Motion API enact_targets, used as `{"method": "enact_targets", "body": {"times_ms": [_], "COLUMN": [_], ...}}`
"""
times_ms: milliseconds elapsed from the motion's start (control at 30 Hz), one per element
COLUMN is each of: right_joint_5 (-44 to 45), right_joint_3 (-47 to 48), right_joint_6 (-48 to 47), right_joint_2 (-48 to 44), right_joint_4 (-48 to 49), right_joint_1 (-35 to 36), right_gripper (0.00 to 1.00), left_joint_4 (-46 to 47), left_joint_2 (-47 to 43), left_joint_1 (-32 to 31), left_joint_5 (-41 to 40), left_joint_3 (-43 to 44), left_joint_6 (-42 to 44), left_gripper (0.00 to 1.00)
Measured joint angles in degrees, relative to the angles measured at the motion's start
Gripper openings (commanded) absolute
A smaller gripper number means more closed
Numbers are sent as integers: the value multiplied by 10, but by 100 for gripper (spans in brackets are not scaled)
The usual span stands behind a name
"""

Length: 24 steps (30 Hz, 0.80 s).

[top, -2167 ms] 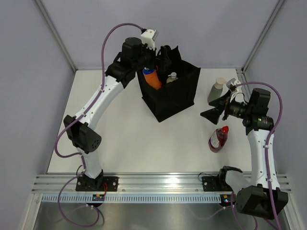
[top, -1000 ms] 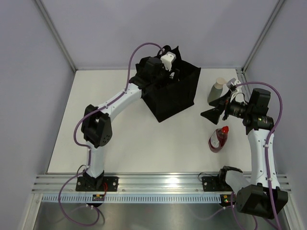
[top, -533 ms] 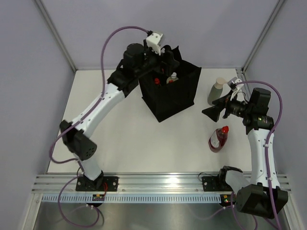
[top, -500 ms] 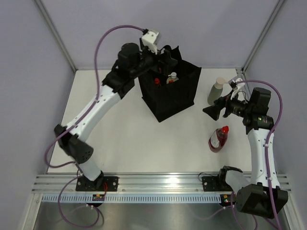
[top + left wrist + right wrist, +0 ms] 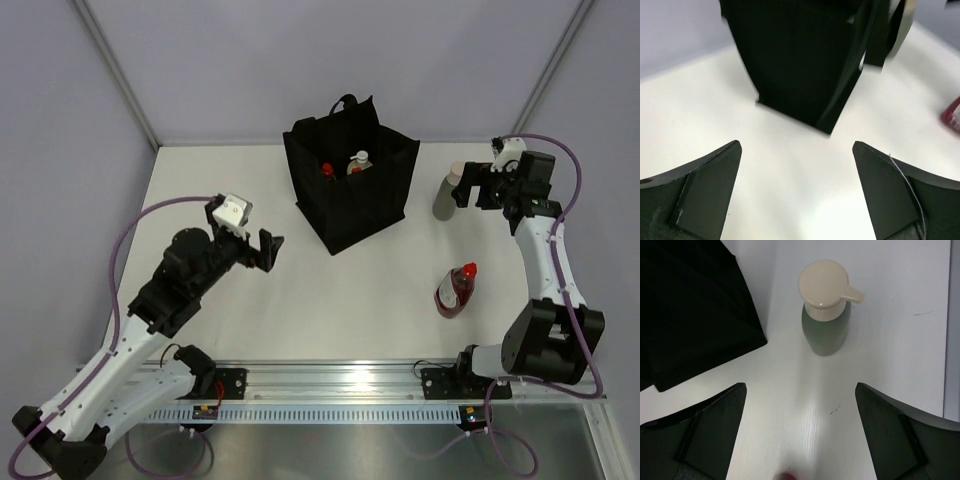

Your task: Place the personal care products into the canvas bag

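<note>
The black canvas bag [image 5: 350,190] stands open at the back middle of the table. A red cap [image 5: 327,168] and a pale bottle top [image 5: 357,160] show inside it. My left gripper [image 5: 267,252] is open and empty, high over the table to the bag's near left; the bag [image 5: 800,55] fills its wrist view beyond the gripper [image 5: 796,145]. A grey-green pump bottle [image 5: 447,192] stands upright right of the bag. My right gripper [image 5: 468,188] hovers open just beside it, and its wrist view shows the pump bottle [image 5: 825,315] ahead of the gripper [image 5: 800,386]. A dark red bottle [image 5: 456,288] rests nearer the front.
The bag's corner [image 5: 690,310] lies left of the pump bottle in the right wrist view. The table's right edge rail [image 5: 505,160] runs close behind the right gripper. White table surface [image 5: 330,300] spreads between the two arms.
My left arm has pulled away from the bag's mouth to the near left, empty-handed. The right gripper has swung from near the red bottle toward the far side, next to the pump bottle.
</note>
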Motion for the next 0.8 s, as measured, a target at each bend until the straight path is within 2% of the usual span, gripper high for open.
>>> {"method": "enact_targets", "body": {"times_ms": [100,200,533,800], "right_joint_5": [11,17,-18,24], "right_joint_3": [39,61,80,132], "right_joint_6": [-11,-24,-80,-86], "right_joint_2": [88,149,222,287], "right_joint_4": [8,18,42,66], "right_joint_1": [0,0,6,53], "right_gripper": [99,99,99,100], "left_joint_4": [-37,-56,-56,-57], "left_joint_2": [-27,-47,-75,-73], "left_joint_1": [0,0,0,0], "left_joint_5": [-16,-27,-42,-47], "left_joint_3": [-61,-75,-75,-75], "left_joint_6": [0,0,0,-2], "left_gripper": [99,99,99,99]}}
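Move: The grey-green pump bottle stands about 12 cm ahead of the right hand, 1 cm to its left, its middle some 12 cm below. The canvas bag lies about 28 cm left and 12 cm ahead of that hand, 10 cm below; the red bottle is some 16 cm back, 2 cm right, and 13 cm below. From the left hand the pump bottle is about 26 cm ahead, 55 cm right and 20 cm lower. Staying open, the right hand reaches about 10 cm forward and down around the pump bottle; left sinks 5 cm. ##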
